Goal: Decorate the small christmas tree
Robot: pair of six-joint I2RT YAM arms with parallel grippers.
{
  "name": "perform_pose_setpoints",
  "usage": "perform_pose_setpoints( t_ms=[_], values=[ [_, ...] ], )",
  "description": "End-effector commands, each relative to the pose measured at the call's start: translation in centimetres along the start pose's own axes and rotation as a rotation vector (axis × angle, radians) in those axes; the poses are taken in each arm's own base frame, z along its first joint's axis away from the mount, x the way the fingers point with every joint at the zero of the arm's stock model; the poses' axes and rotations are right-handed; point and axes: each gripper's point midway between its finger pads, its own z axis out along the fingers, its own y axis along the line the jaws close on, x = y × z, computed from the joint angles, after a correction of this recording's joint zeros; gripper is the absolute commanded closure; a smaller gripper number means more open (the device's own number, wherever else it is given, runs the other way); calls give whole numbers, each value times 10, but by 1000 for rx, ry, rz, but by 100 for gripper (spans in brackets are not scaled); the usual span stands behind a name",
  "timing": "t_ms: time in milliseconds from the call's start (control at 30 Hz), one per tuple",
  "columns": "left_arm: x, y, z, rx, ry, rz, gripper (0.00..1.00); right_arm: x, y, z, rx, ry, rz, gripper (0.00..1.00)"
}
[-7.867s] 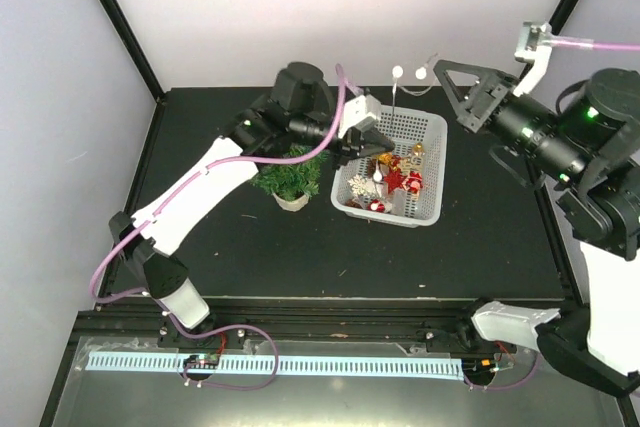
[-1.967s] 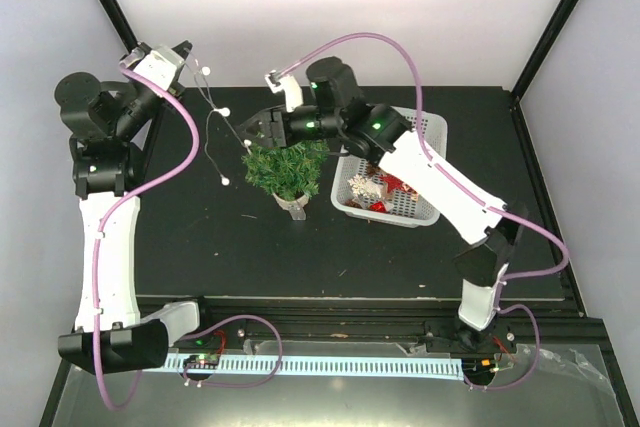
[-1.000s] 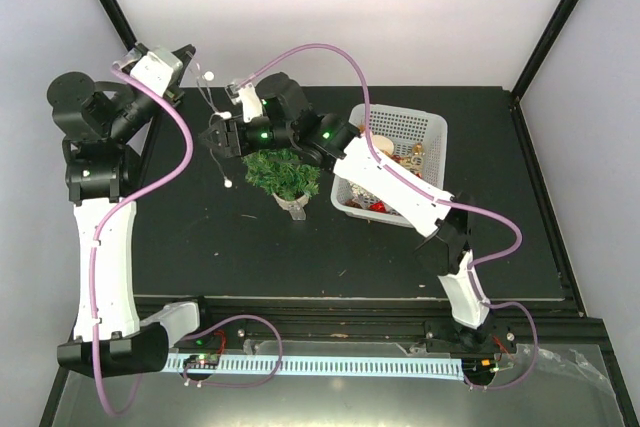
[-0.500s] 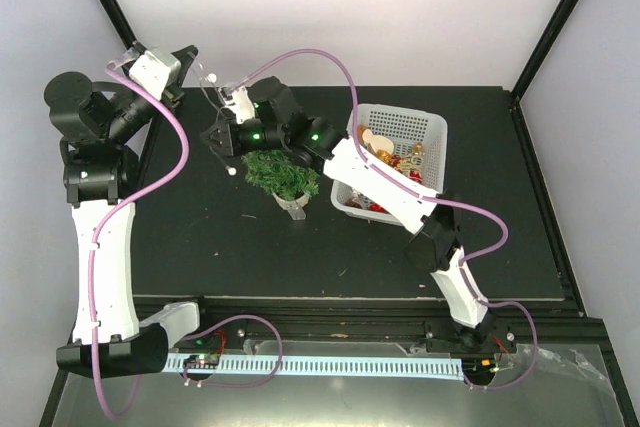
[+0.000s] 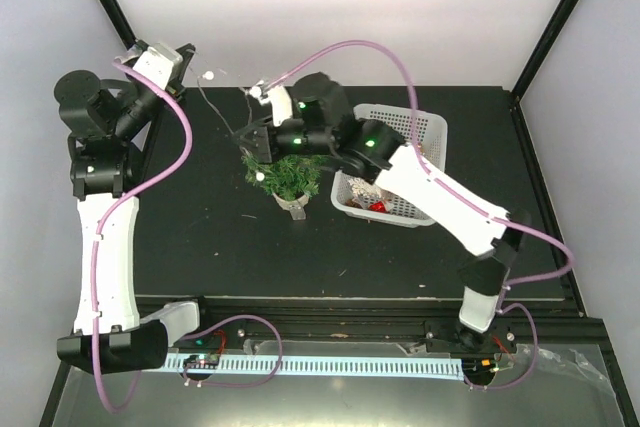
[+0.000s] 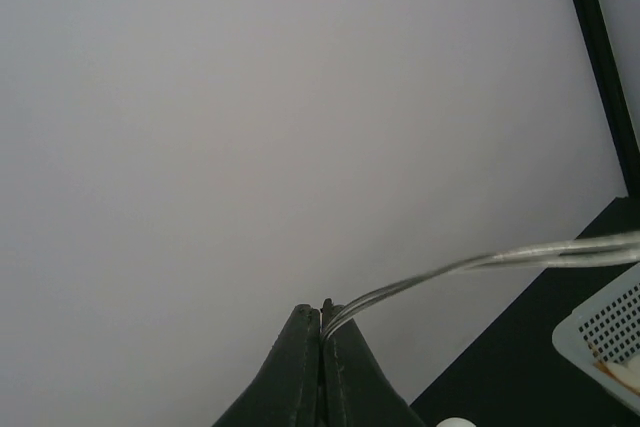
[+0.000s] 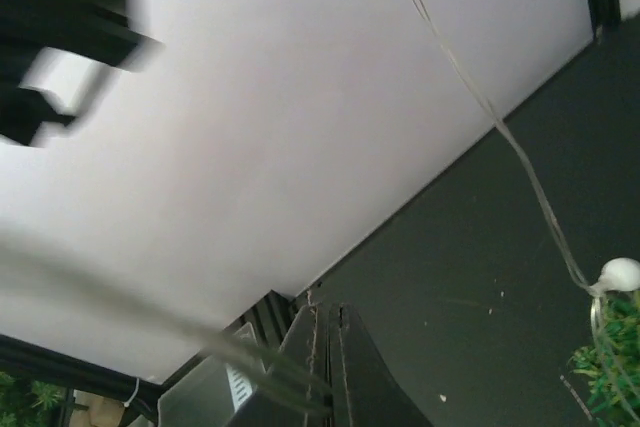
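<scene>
The small christmas tree (image 5: 292, 172) stands mid-table on its beige base, left of the white basket (image 5: 428, 123). A thin clear light string (image 5: 208, 75) with white bulbs hangs between my two grippers. High at the far left, my left gripper (image 5: 188, 50) (image 6: 322, 309) is shut on one end of the string (image 6: 480, 262). My right gripper (image 5: 240, 134) (image 7: 328, 312) hovers just left of the treetop, shut on the string further along. One bulb (image 5: 259, 177) (image 7: 620, 272) dangles by the tree's left side (image 7: 612, 367).
The basket holds red, white and gold ornaments (image 5: 380, 205), and my right arm reaches across above it. Its corner (image 6: 605, 332) shows in the left wrist view. Black frame posts stand at the table's back corners (image 5: 120, 17).
My right gripper drew leftward to the tree and has just shut on the string anew. A bulb now dangles near the tree. The left gripper has moved up and to the far left.
</scene>
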Motion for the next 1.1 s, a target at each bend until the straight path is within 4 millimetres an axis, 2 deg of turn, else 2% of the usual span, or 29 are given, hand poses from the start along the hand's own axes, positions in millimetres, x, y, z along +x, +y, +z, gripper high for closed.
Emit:
perform_pose_setpoints(
  t_ms=[0,133,267,533,767,1067],
  values=[
    [-4,7,-1,-37,-12,-3,98,-29,17,-58,41,-92,-90,99],
    [-14,7,-7,-32,-20,-17,99,-43,11,-96,110,-141,-110,99],
    [-17,10,-11,-46,-12,-20,98,-53,-5,-125,187,-171,-116,99],
    [14,17,-11,-99,53,-12,98,-63,-60,-160,367,-177,-86,99],
    [34,17,-8,-105,87,-29,98,-75,-107,-177,489,-171,-55,99],
    [70,25,9,-108,134,-6,98,-75,-163,-166,560,-122,-2,99]
  ],
)
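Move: The tree, to be wound with the light string both grippers already pinch, has its middle about 5 cm ahead of the right hand, 7 cm to its right and 25 cm below. From the right hand, the left gripper is roughly 8 cm farther out, 9 cm left and 13 cm higher; the ornament basket is some 14 cm ahead, 34 cm right and 31 cm below. The tree lies 16 cm right, 2 cm back and 38 cm below the left hand. Keeping its pinch on the light string, the right hand sweeps about 15 cm to the right, away from the left gripper and high across the tree towards the basket, first rising some 9 cm, then reaching about 10 cm forward while sinking partway back and turning roughly 20 degrees clockwise. The left hand holds its own grip on the string as the other end of the span, nearly still at first and then sinking about 5 cm, its fingertips tipping slightly down. ##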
